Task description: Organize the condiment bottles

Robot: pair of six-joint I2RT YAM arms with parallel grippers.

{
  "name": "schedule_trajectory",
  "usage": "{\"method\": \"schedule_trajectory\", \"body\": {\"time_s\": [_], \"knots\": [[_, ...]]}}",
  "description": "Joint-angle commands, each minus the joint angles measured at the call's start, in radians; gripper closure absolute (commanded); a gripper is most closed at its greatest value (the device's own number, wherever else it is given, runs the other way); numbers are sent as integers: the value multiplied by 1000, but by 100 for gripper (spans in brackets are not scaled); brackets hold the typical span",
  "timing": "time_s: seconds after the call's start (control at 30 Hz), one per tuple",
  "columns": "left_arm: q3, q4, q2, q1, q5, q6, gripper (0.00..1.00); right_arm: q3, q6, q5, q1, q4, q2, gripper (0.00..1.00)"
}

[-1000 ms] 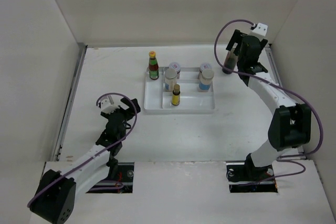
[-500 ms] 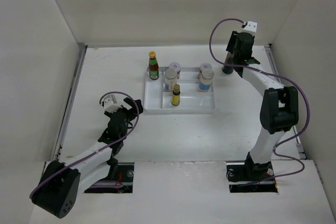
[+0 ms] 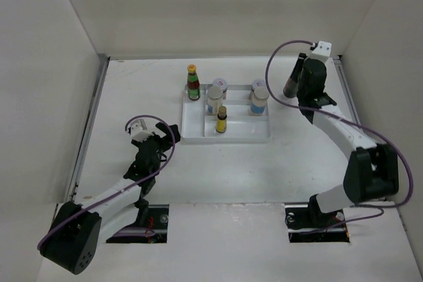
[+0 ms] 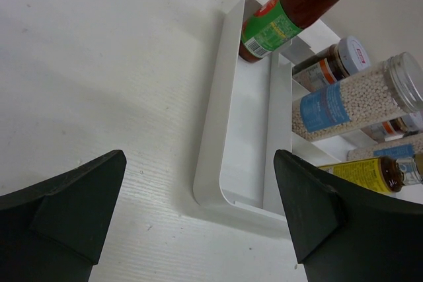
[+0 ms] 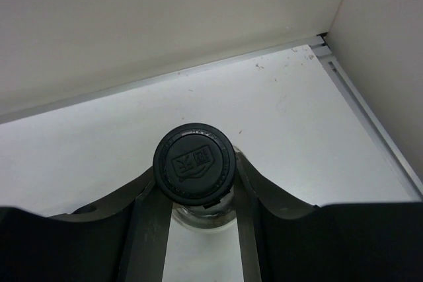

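Observation:
The tall dark bottle (image 3: pixel 293 77) with a black cap (image 5: pixel 195 163) is tilted at the table's back right, and my right gripper (image 3: pixel 302 81) (image 5: pixel 196 186) is shut on its neck. In the white tray (image 3: pixel 225 139) stand the red sauce bottle (image 3: pixel 192 82) (image 4: pixel 291 11), a small yellow-brown bottle (image 3: pixel 221 119) (image 4: pixel 370 173), two white shakers (image 3: pixel 215 100) (image 3: pixel 259 99) and two short jars (image 3: pixel 219 84) (image 3: pixel 260 84). My left gripper (image 3: pixel 165 138) (image 4: pixel 199 163) is open and empty, just off the tray's near left corner (image 4: pixel 211 137).
White walls close the table on the left, back and right. A metal rail (image 5: pixel 370 117) runs along the right edge near the held bottle. The tray's left compartment (image 4: pixel 254 130) lies bare in front of the red bottle.
My right gripper has shut on the dark bottle, tilting it toward the tray. The left arm shifted slightly toward the tray, then stayed still.

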Motion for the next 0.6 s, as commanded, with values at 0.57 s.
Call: {"method": "schedule_trajectory", "body": {"time_s": [0.57], "knots": [[-13,36,-68,19,-17,-7,0,-263,49,155,477,44,-542,73]]}}
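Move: The right hand holds the black-capped bottle by its neck, already clear of the table. The free near-right part of the tray lies about 18 cm to its left, 10 cm back and 25 cm below. The blue-labelled bottle stands roughly 16 cm to the hand's left and 2 cm back, the jar behind it 15 cm left and 5 cm ahead; the yellow-labelled bottle is about 31 cm left, 11 cm back. From the left hand, that free part is some 35 cm right and 9 cm ahead. Keeping its pinch on the neck of the black-capped bottle, the right hand sweeps about 15 cm back and 12 cm left towards the near-right part of the tray. It climbs roughly 9 cm first, then starts sinking, by some 3 cm, while the wrist turns nearly 20 degrees counter-clockwise and tips its fingers up by about 10 degrees. ##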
